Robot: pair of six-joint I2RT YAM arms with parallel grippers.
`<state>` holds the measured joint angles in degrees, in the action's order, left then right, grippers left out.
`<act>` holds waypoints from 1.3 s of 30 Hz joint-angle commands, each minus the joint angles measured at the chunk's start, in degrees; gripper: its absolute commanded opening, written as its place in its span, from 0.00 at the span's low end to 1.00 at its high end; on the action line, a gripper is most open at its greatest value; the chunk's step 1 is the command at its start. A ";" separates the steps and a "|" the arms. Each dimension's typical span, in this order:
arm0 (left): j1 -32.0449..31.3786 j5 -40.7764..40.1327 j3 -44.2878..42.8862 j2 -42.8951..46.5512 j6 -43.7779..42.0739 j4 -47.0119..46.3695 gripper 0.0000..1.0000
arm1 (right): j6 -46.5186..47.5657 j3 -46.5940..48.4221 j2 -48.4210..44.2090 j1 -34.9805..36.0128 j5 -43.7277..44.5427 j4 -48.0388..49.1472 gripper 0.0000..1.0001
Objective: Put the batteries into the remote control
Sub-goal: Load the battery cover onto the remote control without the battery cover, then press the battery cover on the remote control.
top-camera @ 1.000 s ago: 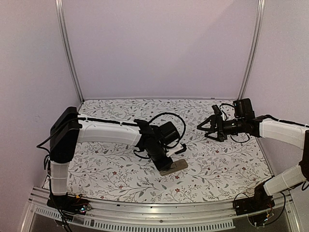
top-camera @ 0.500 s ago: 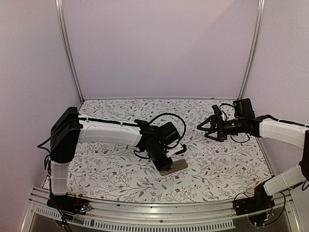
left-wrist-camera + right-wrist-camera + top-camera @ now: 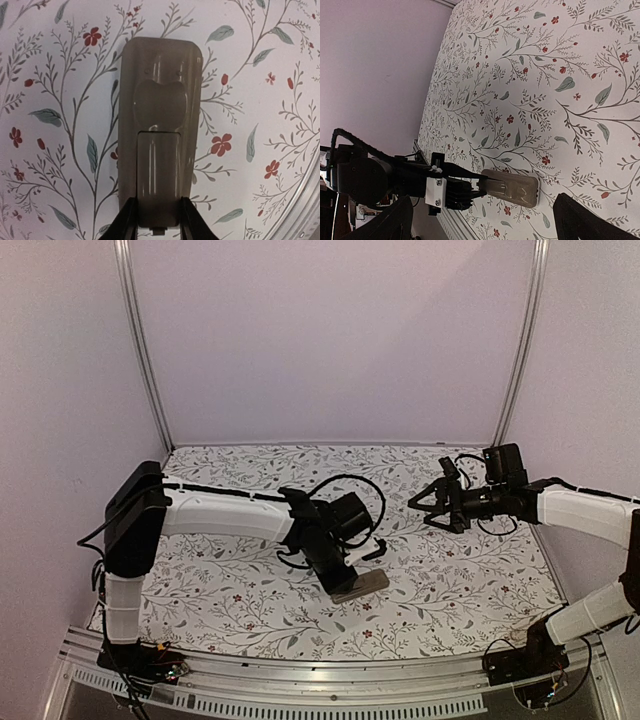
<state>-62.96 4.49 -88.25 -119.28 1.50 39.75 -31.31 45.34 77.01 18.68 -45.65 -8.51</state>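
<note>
The remote control [image 3: 364,585] lies back up on the flowered cloth near the front edge, a tan-grey bar [image 3: 160,95] with its battery cover panel in place. No batteries are in view. My left gripper [image 3: 159,201] is easing open at the remote's near end, its two dark fingers at the sides of the cover panel. The right wrist view shows the same gripper at the remote [image 3: 515,189]. My right gripper [image 3: 420,502] hangs open in the air at the right, well away from the remote, with nothing between its fingers [image 3: 395,220].
The flowered cloth [image 3: 240,590] covers the table. A metal rail [image 3: 330,680] runs along the front edge, just in front of the remote. Upright frame posts [image 3: 140,350] stand at the back corners against plain walls.
</note>
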 commanded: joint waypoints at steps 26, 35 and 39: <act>5.50 0.79 10.61 16.04 4.63 -6.69 0.99 | -0.24 -0.86 -0.06 -0.22 -1.46 0.94 0.99; 5.52 -0.03 9.22 11.23 5.30 -6.70 1.00 | -0.44 -0.95 -0.63 -0.26 -1.12 0.73 0.99; 5.09 -1.71 7.90 8.57 5.21 -6.14 1.00 | -0.37 -0.96 -0.98 -0.21 -0.85 0.45 0.99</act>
<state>-57.39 4.10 -78.41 -108.09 6.26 33.71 -31.53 45.34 76.99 18.68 -46.46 -8.51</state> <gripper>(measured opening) 0.995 0.988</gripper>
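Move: The left hand still pinches the near end of the battery cover, with the cover's middle about 2 cm to its right and 1 cm ahead. Under it the remote control lies slanting out to the right, its middle roughly 5 cm to the right, 2 cm farther out and 1 cm below the hand. From the idle right hand, the remote lies some 14 cm to the left, 8 cm back and 14 cm below. Nearly in place at first, the left hand eases its fingers apart and lets go of the battery cover. It then rises quickly by about 8 cm, drifting forward and left off the remote's left end, fingers opening wide and wrist turning some 10 degrees counter-clockwise. Last it sinks about 4 cm, open and clear of the remote. ##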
